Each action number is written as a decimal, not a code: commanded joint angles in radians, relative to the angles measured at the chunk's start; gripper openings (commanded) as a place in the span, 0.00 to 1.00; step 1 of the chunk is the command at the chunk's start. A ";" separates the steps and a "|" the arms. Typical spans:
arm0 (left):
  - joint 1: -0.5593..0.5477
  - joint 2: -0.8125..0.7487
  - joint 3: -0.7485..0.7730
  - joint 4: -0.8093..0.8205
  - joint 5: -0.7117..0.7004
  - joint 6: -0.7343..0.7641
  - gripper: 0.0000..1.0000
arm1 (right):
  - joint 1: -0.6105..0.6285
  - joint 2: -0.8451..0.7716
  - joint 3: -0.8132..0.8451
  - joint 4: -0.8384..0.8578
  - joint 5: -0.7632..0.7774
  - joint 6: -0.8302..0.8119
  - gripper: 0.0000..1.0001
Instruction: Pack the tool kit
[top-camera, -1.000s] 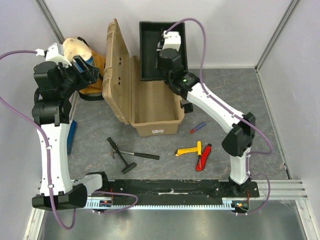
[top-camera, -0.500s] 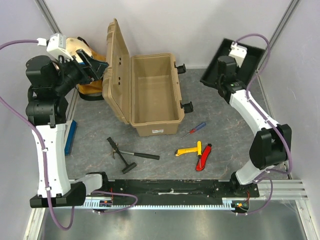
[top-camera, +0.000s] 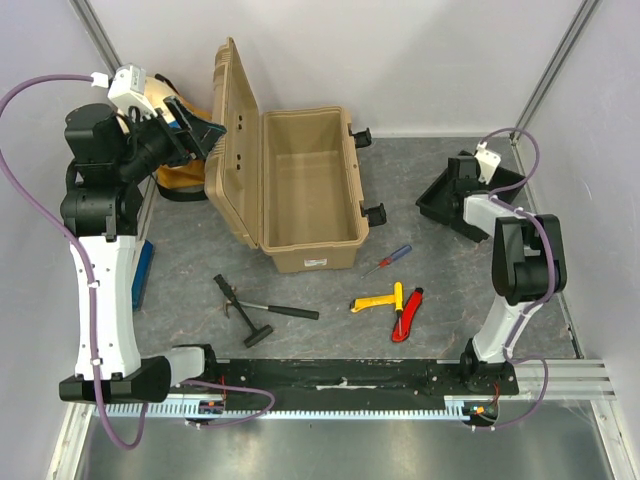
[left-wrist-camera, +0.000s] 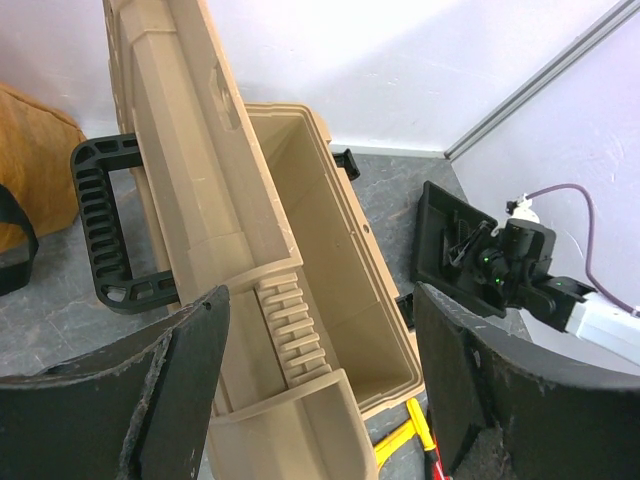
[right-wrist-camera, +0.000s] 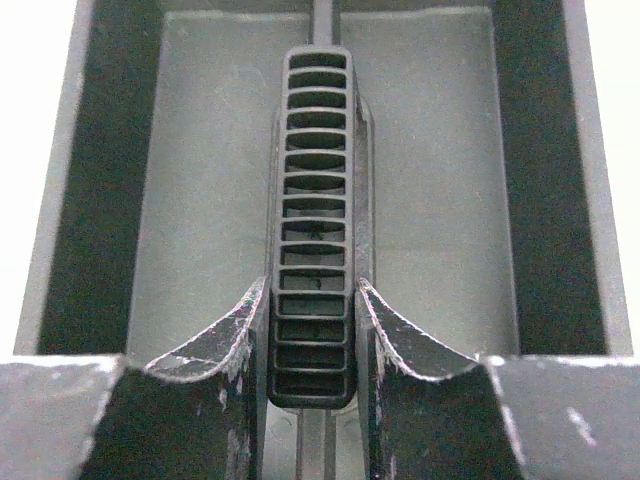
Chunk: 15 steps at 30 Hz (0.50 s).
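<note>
The tan toolbox (top-camera: 312, 252) stands open and bare inside, its lid (top-camera: 232, 150) upright on the left. My left gripper (top-camera: 195, 135) is open beside the lid's top edge; in the left wrist view its gripper (left-wrist-camera: 320, 385) straddles the lid (left-wrist-camera: 210, 180) without gripping it. My right gripper (top-camera: 470, 190) is shut on the ribbed centre handle (right-wrist-camera: 312, 200) of the black tray (top-camera: 445, 200), which rests tilted on the floor at the right. On the floor in front of the box lie the hammer (top-camera: 255, 310), screwdriver (top-camera: 388, 260), yellow-handled tool (top-camera: 380, 300) and red knife (top-camera: 408, 315).
A yellow-cream cloth bag (top-camera: 172, 172) sits behind the lid by the left wall. A blue flat object (top-camera: 142, 275) lies along the left arm's side. Walls and metal posts close in the back and both sides. A black rail (top-camera: 340, 375) runs along the near edge.
My right arm swung the black tray from above the toolbox out to the right and down to the floor. The left gripper shifted slightly towards the lid.
</note>
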 joint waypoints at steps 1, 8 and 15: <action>-0.006 0.007 0.045 0.017 0.029 -0.009 0.79 | 0.004 0.053 0.035 0.070 0.024 0.057 0.00; -0.006 0.012 0.047 0.016 0.028 -0.004 0.79 | 0.007 0.066 0.051 -0.045 0.038 0.097 0.38; -0.006 0.021 0.024 0.016 0.013 -0.004 0.79 | 0.026 -0.072 0.117 -0.177 0.021 0.097 0.85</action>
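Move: Straight below the right hand, roughly 8 cm down, is the patch of table for the black tray, whose handle it already holds. The open toolbox has its middle about 50 cm to the left and level with it; the blue screwdriver lies some 28 cm left and 16 cm nearer the base, the red knife about 25 cm left and 31 cm back. From the idle left hand that patch is about 14 cm ahead, 73 cm right and 46 cm below. Lowering the black tray by its handle, the right hand sinks the last 3.5 cm or so almost straight down to the table, slowing to a stop. Then its fingers spread wide and let go of the handle on both sides while the hand starts back up by just over 1 cm, the wrist turning only a few degrees. ##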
